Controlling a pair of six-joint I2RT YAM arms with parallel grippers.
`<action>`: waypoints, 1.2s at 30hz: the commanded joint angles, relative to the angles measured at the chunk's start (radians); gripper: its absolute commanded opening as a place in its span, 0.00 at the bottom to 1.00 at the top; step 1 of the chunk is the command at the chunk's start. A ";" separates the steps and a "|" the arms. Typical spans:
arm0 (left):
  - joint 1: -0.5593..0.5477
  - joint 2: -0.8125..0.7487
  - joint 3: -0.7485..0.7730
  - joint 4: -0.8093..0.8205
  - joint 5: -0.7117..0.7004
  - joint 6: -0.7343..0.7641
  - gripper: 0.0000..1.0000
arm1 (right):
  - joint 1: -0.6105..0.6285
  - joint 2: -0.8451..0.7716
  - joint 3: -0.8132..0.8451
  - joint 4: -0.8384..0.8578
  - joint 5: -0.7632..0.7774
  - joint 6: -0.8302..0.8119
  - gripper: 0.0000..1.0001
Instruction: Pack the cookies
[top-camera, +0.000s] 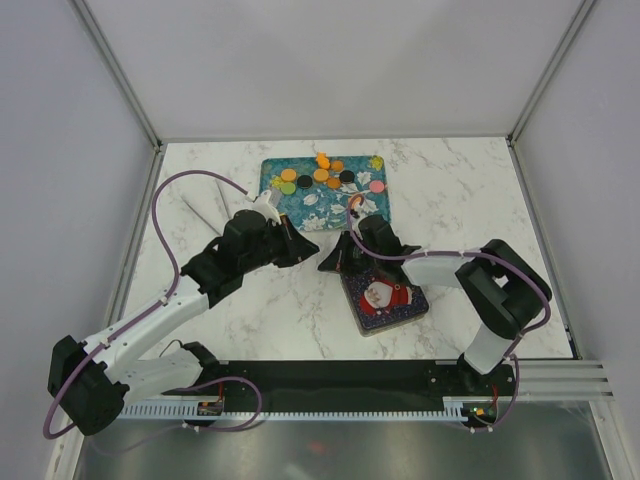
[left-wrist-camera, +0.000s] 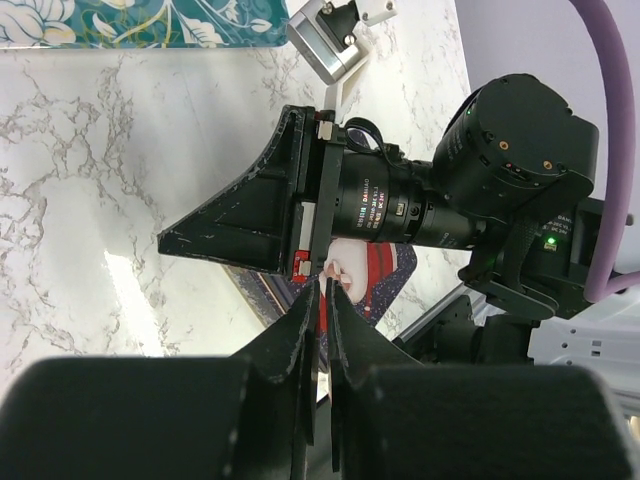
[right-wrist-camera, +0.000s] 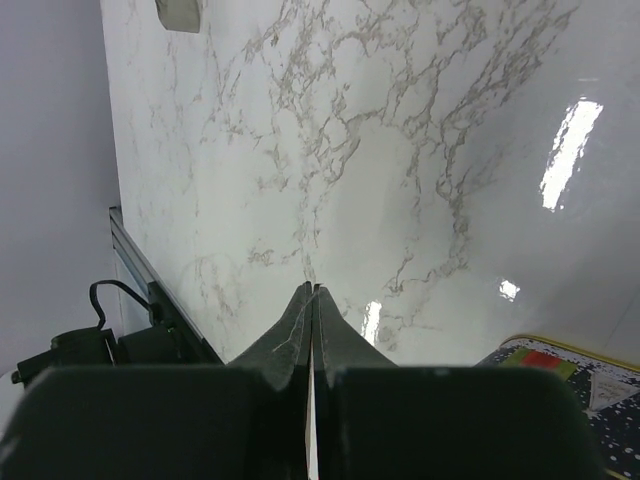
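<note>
The cookies (top-camera: 322, 175), small flat discs in orange, black, green and pink, lie on a teal floral tray (top-camera: 300, 205) at the back middle of the table. In front of it, to the right, is a dark tin with a Santa picture (top-camera: 385, 300), also seen as the Santa tin (left-wrist-camera: 385, 275) past my left fingers. My left gripper (top-camera: 312, 254) and right gripper (top-camera: 324, 266) point at each other between tray and tin, tips close together. The left gripper (left-wrist-camera: 325, 287) and the right gripper (right-wrist-camera: 313, 290) are both shut, with nothing seen between the fingers.
The right arm's black fingers (left-wrist-camera: 240, 230) and wrist camera fill the middle of the left wrist view. A corner of the teal tray (left-wrist-camera: 150, 25) shows at its top. Thin grey rods (top-camera: 212, 205) lie left of the tray. White walls enclose the marble table (top-camera: 470, 200).
</note>
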 joint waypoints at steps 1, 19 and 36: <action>0.007 0.005 0.001 0.010 0.017 0.044 0.11 | -0.004 -0.016 0.025 -0.098 0.071 -0.062 0.00; -0.018 0.123 -0.083 0.151 0.063 -0.001 0.52 | -0.192 -0.482 0.122 -0.525 0.206 -0.188 0.39; -0.123 0.416 -0.163 0.502 0.171 -0.133 0.73 | -0.312 -0.677 -0.136 -0.654 0.350 -0.323 0.87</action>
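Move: The closed right fingers lie over the far left corner of the lidded cookie tin. The tin's middle is roughly 15 cm to the right of that hand point, 6 cm back and 3 cm below. From the left hand the tin lies about 16 cm right, 4 cm back and 17 cm below. The teal tray's middle is some 25 cm beyond the tin and 15 cm to its left, its loose orange cookie 23 cm beyond and 8 cm left. Up and over the tin in an arc, the right hand rises about 16 cm, swings some 20 cm right and sinks again by the lid's far right corner, opening nearly wide and turning clockwise some 20 degrees as its left side dips. The left hand drops about 12 cm and eases rightward to the tin's left edge, opening to three quarters and tipping down. ##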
